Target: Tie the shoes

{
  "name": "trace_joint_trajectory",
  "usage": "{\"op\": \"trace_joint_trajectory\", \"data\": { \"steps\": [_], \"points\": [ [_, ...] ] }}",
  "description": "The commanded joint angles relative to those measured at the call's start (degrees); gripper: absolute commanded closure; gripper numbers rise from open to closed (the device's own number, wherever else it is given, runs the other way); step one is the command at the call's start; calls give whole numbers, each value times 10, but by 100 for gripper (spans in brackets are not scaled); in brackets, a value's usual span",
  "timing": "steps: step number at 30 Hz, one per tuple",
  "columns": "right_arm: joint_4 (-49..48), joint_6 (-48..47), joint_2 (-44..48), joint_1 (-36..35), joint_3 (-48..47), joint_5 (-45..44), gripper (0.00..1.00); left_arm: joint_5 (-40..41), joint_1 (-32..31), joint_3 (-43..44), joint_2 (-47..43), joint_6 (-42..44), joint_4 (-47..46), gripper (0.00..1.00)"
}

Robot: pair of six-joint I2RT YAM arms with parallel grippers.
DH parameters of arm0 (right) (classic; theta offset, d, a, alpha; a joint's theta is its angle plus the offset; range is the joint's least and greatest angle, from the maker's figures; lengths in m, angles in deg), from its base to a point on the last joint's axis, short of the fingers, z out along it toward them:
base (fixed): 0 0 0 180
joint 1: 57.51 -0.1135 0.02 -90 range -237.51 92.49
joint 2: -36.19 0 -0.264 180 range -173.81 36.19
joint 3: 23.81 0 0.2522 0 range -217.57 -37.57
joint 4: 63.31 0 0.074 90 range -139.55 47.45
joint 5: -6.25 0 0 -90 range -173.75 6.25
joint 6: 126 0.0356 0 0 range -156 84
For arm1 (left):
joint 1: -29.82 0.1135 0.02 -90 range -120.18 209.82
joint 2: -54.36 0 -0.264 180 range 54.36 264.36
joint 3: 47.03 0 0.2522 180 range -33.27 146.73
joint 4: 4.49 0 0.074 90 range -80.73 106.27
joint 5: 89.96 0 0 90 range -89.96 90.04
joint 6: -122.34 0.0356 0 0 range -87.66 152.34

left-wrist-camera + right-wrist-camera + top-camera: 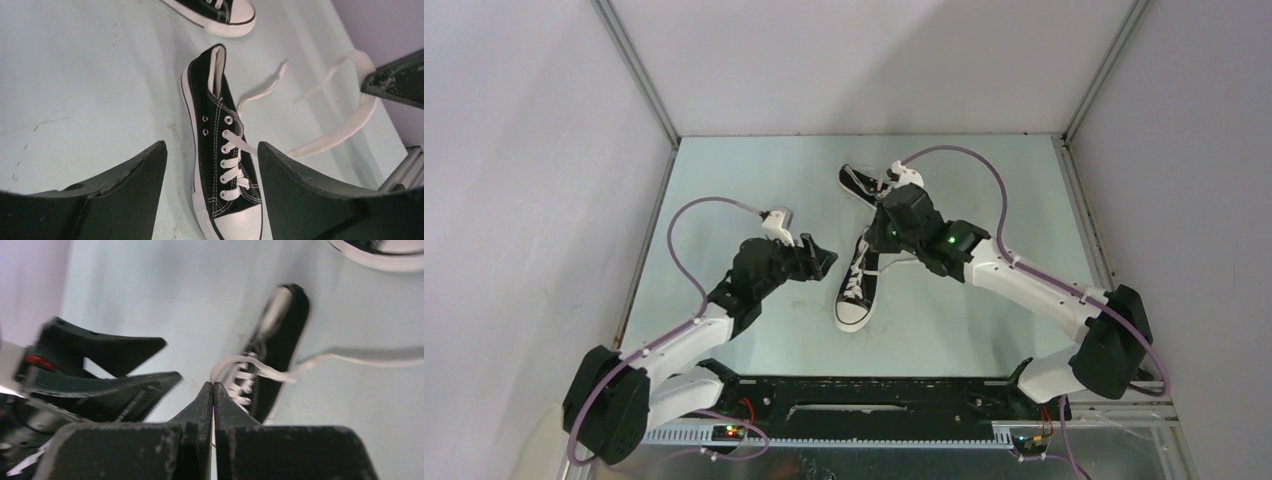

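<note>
The near shoe [854, 288], a black canvas sneaker with white laces, lies in the middle with its toe cap toward the arms. It also shows in the left wrist view [220, 150] and blurred in the right wrist view [272, 355]. Its laces are untied, and a long loose lace [330, 140] trails to the right. The second shoe [862, 183] lies behind it, partly hidden by my right arm. My left gripper [822, 260] is open and empty, just left of the near shoe [211, 146]. My right gripper [213, 386] is shut on a lace end above that shoe [876, 236].
The pale table [754, 180] is walled in by grey panels on the left, back and right. The black mounting rail [874, 395] runs along the near edge. My left gripper's fingers [110, 380] stand close to my right gripper.
</note>
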Motion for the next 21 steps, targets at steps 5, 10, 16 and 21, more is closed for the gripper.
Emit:
{"op": "trace_joint_trajectory", "data": {
  "steps": [5,10,16,21],
  "points": [
    [-42,-62,-118,-18,-160,117,100,-18,1,-60,-91,34,-119,20],
    [28,-83,-222,-32,-301,147,100,-4,-3,-66,-88,42,-122,20],
    [47,-89,-232,-35,-326,153,43,-21,-2,-23,2,23,-100,20],
    [6,-91,-134,-2,-175,124,36,5,3,13,49,8,-49,26]
  ]
}}
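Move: The right hand still holds a lace of the near shoe, whose middle lies roughly 16 cm below, 2 cm left and 1 cm back; the aim is the open table some 12 cm to this hand's left, 1 cm ahead and 19 cm below. The far shoe is about 20 cm ahead of the right hand and 4 cm to its right. From the empty left hand, that open table lies about 3 cm left, 1 cm ahead and 13 cm down. Right hand swings its lace some 13 cm left over the shoe, releasing it; left hand rises, then sinks. ##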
